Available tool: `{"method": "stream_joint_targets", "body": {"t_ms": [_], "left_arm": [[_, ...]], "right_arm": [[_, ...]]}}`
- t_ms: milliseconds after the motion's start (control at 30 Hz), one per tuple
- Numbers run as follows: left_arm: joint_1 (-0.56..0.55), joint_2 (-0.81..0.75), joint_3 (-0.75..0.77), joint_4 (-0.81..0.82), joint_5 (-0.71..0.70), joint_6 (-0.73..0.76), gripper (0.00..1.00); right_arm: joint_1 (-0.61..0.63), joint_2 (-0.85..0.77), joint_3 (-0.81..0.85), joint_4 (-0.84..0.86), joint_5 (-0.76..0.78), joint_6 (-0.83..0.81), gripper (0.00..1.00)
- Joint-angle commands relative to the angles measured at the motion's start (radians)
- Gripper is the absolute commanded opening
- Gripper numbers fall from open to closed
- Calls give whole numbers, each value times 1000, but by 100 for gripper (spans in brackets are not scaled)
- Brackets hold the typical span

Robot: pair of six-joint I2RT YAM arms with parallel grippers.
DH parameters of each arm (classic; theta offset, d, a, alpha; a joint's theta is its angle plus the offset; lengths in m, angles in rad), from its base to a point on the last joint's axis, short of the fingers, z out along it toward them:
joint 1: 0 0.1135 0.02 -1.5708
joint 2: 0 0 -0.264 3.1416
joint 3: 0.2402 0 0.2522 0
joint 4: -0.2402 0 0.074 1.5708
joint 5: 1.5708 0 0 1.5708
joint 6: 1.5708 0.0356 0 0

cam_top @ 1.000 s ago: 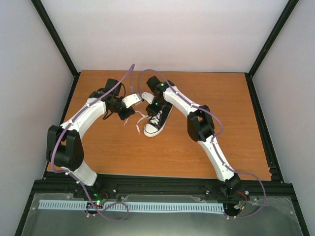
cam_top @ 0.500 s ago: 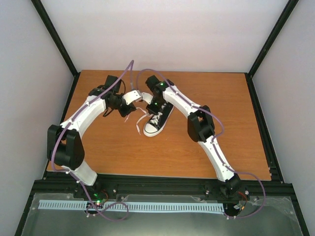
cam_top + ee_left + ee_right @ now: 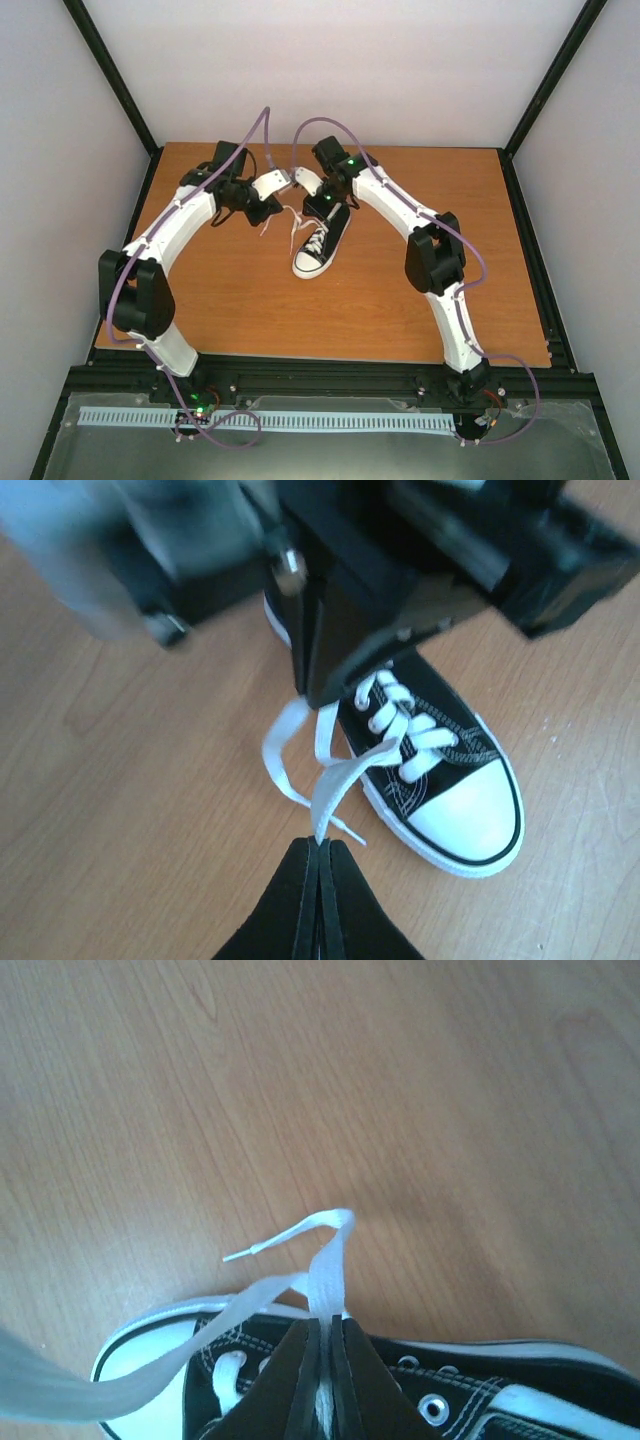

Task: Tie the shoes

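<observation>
The black canvas sneaker (image 3: 322, 243) with white sole and toe cap lies mid-table, toe toward the near edge; it also shows in the left wrist view (image 3: 440, 770) and the right wrist view (image 3: 500, 1390). My left gripper (image 3: 268, 205) is shut on one white lace (image 3: 335, 785), pinched at its tips (image 3: 320, 845) left of the shoe. My right gripper (image 3: 318, 208) is shut on the other white lace (image 3: 328, 1265) just above the shoe's eyelets, tips (image 3: 322, 1328) over the shoe; the lace's end folds over past the fingers.
The wooden table (image 3: 250, 300) is ringed by a black frame with white walls. The two wrists sit close together above the shoe's heel end; the right arm's wrist body (image 3: 400, 560) fills the top of the left wrist view.
Both grippers have moved toward the back of the table and risen, drawing the laces up and away from the shoe. The right arm's elbow has swung right. The shoe has stayed put.
</observation>
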Motion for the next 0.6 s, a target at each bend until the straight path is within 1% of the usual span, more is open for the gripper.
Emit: {"method": "stream_joint_targets", "body": {"t_ms": [0,167,333,500,567], "left_arm": [[5,27,106,-5,91,-3,1],[5,131,274,-57,140,-27,1],[5,249,385,-81,171,-32,1],[-2,337,485,-125,274,13,1],[-9,373,526,-137,295,23,1]], "right_arm": [[-16,-75,-119,89,-71,30,5],[-37,-184,-307,229,-148,49,3],[-62,-262,-468,362,-226,61,3],[-65,-283,-555,461,-250,67,3],[-70,-286,-577,499,-261,72,3]]}}
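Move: The right fingers, already pinching one lace, are what the left hand carries its own held lace around: about 8 cm to the left hand's right, 3 cm ahead and 5 cm lower. From the left hand, the shoe's middle lies some 11 cm right, level with it and 14 cm down; its toe cap is 8 cm back, 6 cm right, 15 cm down. From the right hand, the shoe's middle is about 3 cm back, 3 cm right and 9 cm down. Both grippers keep their pinch on the laces. The left arcs forward about 6 cm and 5 cm right, rising over 4 cm before sinking most of that again, carrying its lace past the right fingers to their forward side. Meanwhile the right draws back some 3.5 cm and a little right, dipping slightly and recovering, its fingers tilting up about 10 degrees. ##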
